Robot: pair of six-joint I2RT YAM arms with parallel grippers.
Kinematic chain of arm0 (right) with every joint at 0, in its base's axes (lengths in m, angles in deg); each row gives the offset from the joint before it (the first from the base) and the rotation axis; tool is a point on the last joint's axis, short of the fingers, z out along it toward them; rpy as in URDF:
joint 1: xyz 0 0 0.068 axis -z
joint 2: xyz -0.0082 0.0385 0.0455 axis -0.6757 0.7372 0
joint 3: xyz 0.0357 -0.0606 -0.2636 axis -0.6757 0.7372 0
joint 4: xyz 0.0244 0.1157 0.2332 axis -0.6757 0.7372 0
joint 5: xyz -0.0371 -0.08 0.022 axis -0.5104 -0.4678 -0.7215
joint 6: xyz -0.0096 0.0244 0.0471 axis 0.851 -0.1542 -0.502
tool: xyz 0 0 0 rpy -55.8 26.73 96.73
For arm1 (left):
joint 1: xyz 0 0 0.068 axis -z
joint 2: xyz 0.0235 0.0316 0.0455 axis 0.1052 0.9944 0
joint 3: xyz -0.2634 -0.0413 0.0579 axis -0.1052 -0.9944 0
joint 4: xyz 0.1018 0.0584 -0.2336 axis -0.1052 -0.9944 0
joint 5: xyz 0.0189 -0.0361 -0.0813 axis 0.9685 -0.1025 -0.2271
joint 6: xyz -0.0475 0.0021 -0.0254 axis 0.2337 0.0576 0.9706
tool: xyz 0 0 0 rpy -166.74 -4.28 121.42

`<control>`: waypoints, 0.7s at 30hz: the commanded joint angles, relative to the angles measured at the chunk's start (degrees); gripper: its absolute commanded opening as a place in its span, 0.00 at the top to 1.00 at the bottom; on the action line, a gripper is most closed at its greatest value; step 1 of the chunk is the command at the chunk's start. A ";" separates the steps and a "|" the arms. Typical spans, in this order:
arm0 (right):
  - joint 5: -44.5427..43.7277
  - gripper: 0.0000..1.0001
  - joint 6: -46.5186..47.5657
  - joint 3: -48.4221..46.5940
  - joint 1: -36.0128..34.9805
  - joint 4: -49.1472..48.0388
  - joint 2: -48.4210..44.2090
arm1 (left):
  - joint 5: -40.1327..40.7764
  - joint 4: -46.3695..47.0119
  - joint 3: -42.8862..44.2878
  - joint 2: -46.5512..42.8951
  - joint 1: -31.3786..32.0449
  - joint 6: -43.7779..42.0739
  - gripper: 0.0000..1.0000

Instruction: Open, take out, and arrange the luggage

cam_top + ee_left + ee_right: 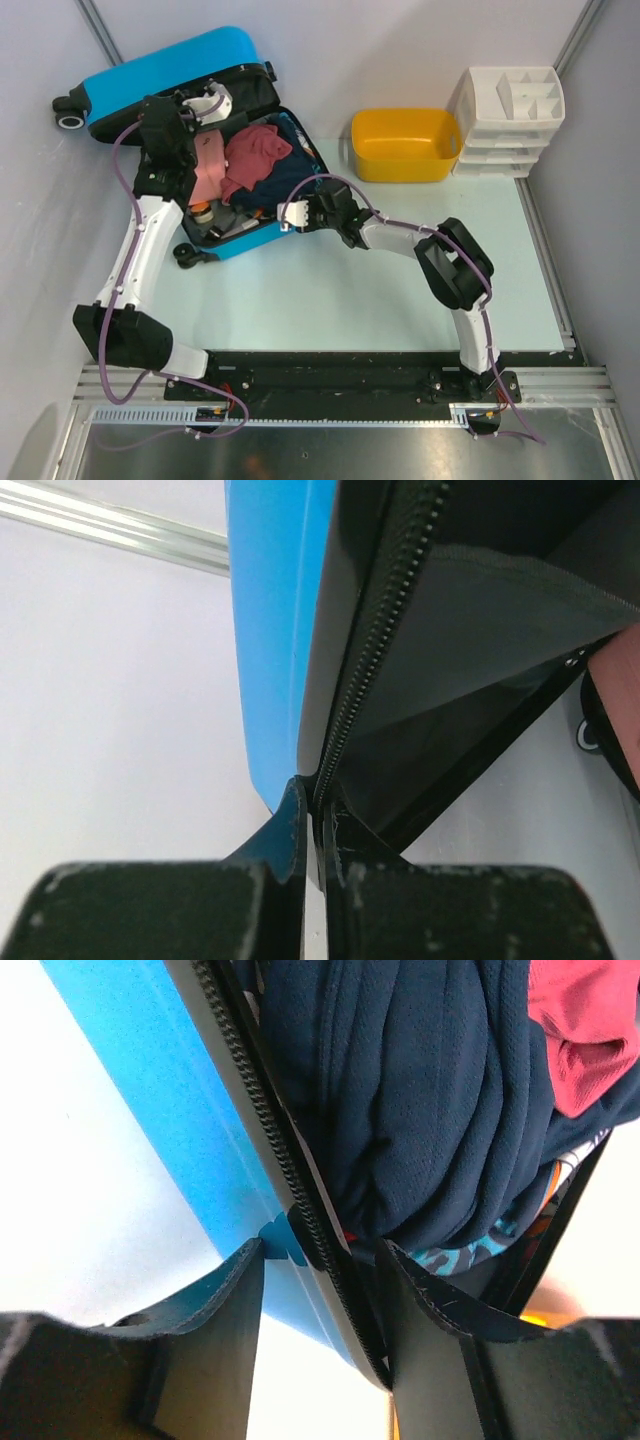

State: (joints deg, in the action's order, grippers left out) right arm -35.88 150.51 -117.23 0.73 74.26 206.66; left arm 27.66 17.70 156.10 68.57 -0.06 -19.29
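Observation:
The bright-blue luggage (160,70) lies open at the back left, its lid raised and its lower shell (255,240) packed with clothes. My left gripper (205,105) is shut on the lid's edge; in the left wrist view the gripper (318,800) pinches the black zipper band beside the blue shell (270,630). My right gripper (290,215) is at the lower shell's front rim. The right wrist view shows this gripper (320,1250) open, straddling the zipper rim next to the blue shell (150,1080), with a gap on the outer side.
A dark red garment (255,150), a pink pouch (208,165) and navy cloth (420,1100) fill the case. A yellow tub (405,145) stands right of it, and a white drawer organiser (510,120) sits at the back right.

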 commanded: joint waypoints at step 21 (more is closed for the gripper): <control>7.91 0.07 -3.04 -9.17 -7.09 12.83 -5.67 | 5.34 12.43 14.80 0.95 5.01 -8.37 1.00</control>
State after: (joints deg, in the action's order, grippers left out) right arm -30.92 149.33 -117.08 -6.22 82.46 197.76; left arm 32.29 17.05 164.12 72.52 4.20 -24.28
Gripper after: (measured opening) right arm 0.926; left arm 0.036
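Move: The right hand straddles the suitcase's near rim towards its right end, the rim lying right at the hand point. From there the navy clothing is about 12 cm ahead and 3 cm left, the red garment 16 ahead and 9 left, the grey bottle level and some 12 left, all roughly 3 cm lower. The left hand has the lid edge in its fingers; the pink bag sits about 12 cm ahead of it, 8 right and 34 below. Rightward about 5 cm at first, with the rim between its half-open fingers, the right hand then lifts clear of it and swings back some 8 cm and left 9, along the near side, opening nearly wide and ending 5 cm or so higher. The left hand keeps its pinch on the lid edge, raising it 3 to 4 cm and easing it right. ##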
